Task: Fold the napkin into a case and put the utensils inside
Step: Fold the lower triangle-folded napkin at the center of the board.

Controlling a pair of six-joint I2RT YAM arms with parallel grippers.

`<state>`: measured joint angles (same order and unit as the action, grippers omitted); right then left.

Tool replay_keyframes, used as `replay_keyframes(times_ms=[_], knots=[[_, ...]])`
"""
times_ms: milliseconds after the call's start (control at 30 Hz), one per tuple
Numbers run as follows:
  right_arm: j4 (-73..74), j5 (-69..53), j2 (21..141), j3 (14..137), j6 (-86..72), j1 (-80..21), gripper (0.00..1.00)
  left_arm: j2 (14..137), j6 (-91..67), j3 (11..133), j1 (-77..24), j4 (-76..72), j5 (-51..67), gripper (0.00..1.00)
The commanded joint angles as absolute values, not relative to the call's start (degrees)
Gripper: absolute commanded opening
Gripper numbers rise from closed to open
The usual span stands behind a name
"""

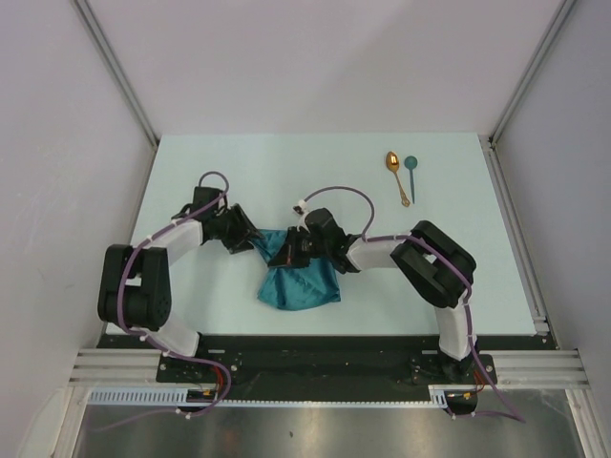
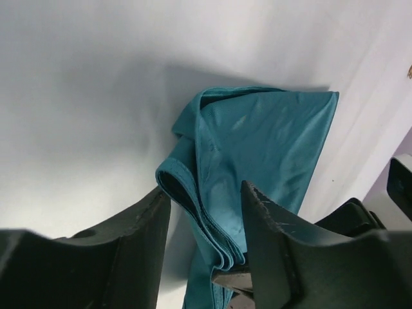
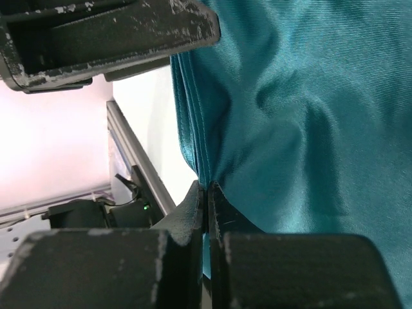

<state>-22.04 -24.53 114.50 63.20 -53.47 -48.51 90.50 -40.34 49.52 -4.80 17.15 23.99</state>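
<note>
The teal napkin (image 1: 301, 281) lies bunched and folded at the table's middle, near the front. My right gripper (image 1: 290, 254) is shut on the napkin (image 3: 309, 129), pinching its stacked edges at the right gripper's tips (image 3: 207, 187). My left gripper (image 1: 254, 243) stands open, with its jaws on either side of the layered edge of the napkin (image 2: 270, 135). Gaps show between cloth and left gripper (image 2: 206, 193). The utensils lie side by side at the far right: a gold spoon (image 1: 397, 176) and a teal spoon (image 1: 411, 172), apart from both grippers.
The pale table (image 1: 239, 172) is walled on three sides by white panels. A metal rail (image 1: 516, 229) runs along its right edge and a black-and-aluminium frame (image 1: 325, 367) holds the arm bases in front. The left gripper's finger (image 3: 109, 38) crosses the top of the right wrist view.
</note>
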Motion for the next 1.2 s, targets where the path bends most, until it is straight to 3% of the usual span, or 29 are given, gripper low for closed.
replay_keyframes(times_ms=[0,133,400,567,1167], knots=[[-29.4,-28.8,111.8,61.3,-54.8,-47.0,0.00,91.1,-41.8,54.0,-7.5,16.7,20.3,0.46],[-31.1,-31.5,112.1,59.2,-55.7,-45.4,0.00,92.1,-41.5,57.2,-10.2,18.0,17.1,0.22],[-31.4,-36.6,113.6,56.8,-53.6,-42.5,0.04,97.5,-42.0,63.1,-15.9,20.9,13.5,0.02],[-29.4,-38.2,114.3,56.1,-51.4,-41.6,0.08,100.0,-42.9,65.6,-19.2,22.1,11.4,0.00],[-11.8,-33.7,106.8,54.9,-38.3,-39.7,0.38,104.1,-46.1,68.7,-24.4,21.3,8.2,0.00]])
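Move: The napkin's raised left edge, at its far end, stands between the left hand's open fingers, about 1 cm to the hand point's right and 1 cm below it. The right gripper's shut tips, pinching the same edge farther down, are about 7 cm back and 5 cm to the left hand's right. From the right hand, the napkin's middle, where the fold is being taken, lies roughly 8 cm right, 2 cm back and 3 cm lower. The left fingers shut on the far end of the napkin's raised left edge as the hand goes right and a little forward with a slight lift, then carry the pinched cloth on rightwards over the napkin and sink again, some 9 cm to the right in all, with the wrist rolling about 10 degrees. Alongside, the right hand still holds the nearer part of the edge and draws it right; from about halfway it opens gradually to about a third while sinking some 4 cm towards the napkin, ending about 7 cm to the right with the cloth still between its parted fingers. ##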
